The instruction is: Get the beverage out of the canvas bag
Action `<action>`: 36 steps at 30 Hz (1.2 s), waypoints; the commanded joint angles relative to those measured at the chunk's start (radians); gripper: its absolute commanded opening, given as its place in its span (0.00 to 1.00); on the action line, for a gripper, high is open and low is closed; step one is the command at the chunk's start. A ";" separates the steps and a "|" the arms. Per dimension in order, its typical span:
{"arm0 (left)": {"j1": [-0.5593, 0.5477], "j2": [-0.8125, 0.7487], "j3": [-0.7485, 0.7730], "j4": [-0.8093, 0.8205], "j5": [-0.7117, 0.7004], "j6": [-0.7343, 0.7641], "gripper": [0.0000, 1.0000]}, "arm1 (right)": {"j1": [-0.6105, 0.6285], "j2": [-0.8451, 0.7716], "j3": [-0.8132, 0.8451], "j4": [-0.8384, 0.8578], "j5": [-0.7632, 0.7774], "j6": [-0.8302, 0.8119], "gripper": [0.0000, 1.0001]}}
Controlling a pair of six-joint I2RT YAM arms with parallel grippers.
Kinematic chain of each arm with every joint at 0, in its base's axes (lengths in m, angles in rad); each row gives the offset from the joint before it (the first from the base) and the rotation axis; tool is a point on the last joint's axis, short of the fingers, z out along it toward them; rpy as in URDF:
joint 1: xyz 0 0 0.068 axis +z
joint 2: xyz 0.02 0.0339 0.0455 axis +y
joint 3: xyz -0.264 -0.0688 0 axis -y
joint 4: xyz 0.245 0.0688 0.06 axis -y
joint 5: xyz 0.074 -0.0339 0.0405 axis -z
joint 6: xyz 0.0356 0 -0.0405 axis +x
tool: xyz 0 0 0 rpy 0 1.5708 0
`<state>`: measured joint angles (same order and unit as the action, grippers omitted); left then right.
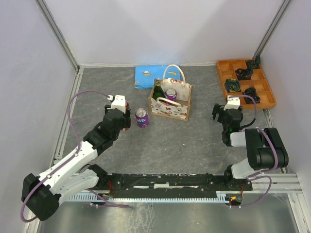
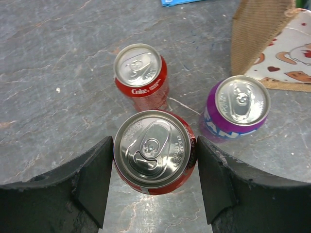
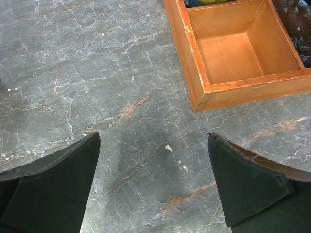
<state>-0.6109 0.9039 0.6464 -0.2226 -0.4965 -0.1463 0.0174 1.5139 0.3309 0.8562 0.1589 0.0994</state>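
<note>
The canvas bag (image 1: 178, 110) stands at the table's middle back; its corner (image 2: 286, 43) shows in the left wrist view. A green bottle (image 1: 158, 91) and a purple can (image 1: 171, 93) stand inside it. My left gripper (image 1: 126, 113) (image 2: 154, 160) is left of the bag, shut on a red can (image 2: 154, 150) seen from above, with a finger at each side of it. Just beyond it on the table stand a second red Coke can (image 2: 141, 73) and a purple can (image 2: 240, 107) (image 1: 141, 117). My right gripper (image 1: 217, 113) (image 3: 153, 141) hangs open over bare table.
An orange compartment tray (image 1: 221, 73) (image 3: 194, 73) holding several dark objects sits at the back right, close to the right gripper. A flat blue rectangle (image 1: 146, 77) lies behind the bag. White walls enclose the table on three sides.
</note>
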 commanded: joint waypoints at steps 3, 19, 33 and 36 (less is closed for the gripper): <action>0.002 -0.024 -0.034 0.166 -0.137 -0.098 0.03 | 0.000 -0.004 0.022 0.033 -0.004 -0.010 0.99; 0.002 -0.086 -0.300 0.480 -0.223 -0.105 0.03 | 0.000 -0.003 0.022 0.033 -0.004 -0.010 0.99; 0.002 0.054 -0.226 0.461 -0.223 -0.095 0.88 | 0.000 -0.004 0.021 0.034 -0.004 -0.012 0.99; 0.003 0.045 -0.204 0.427 -0.238 -0.092 0.93 | -0.001 -0.004 0.022 0.035 -0.004 -0.011 0.99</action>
<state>-0.6109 0.9604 0.3706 0.1791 -0.6880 -0.2279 0.0174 1.5139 0.3309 0.8562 0.1589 0.0994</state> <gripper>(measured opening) 0.920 0.994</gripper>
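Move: My left hand already grips a red can above the table; the bare spot I want lies about 13 cm below and 3 cm to the left, level with me fore and aft. The standing Coke can is some 10 cm ahead and 2 cm left, the purple can about 6 cm ahead and 9 cm right, the canvas bag roughly 14 cm ahead and 23 cm right. From my right hand the spot is some 53 cm left and 10 cm back. With my left hand I lower the gripped red can about 6 cm onto the table just short of the standing Coke can, swinging some 3 cm left as I turn roughly 10 degrees counter-clockwise. Staying low, I tip my fingers up a few degrees, ease forward a little, then open them to let go of the can. ##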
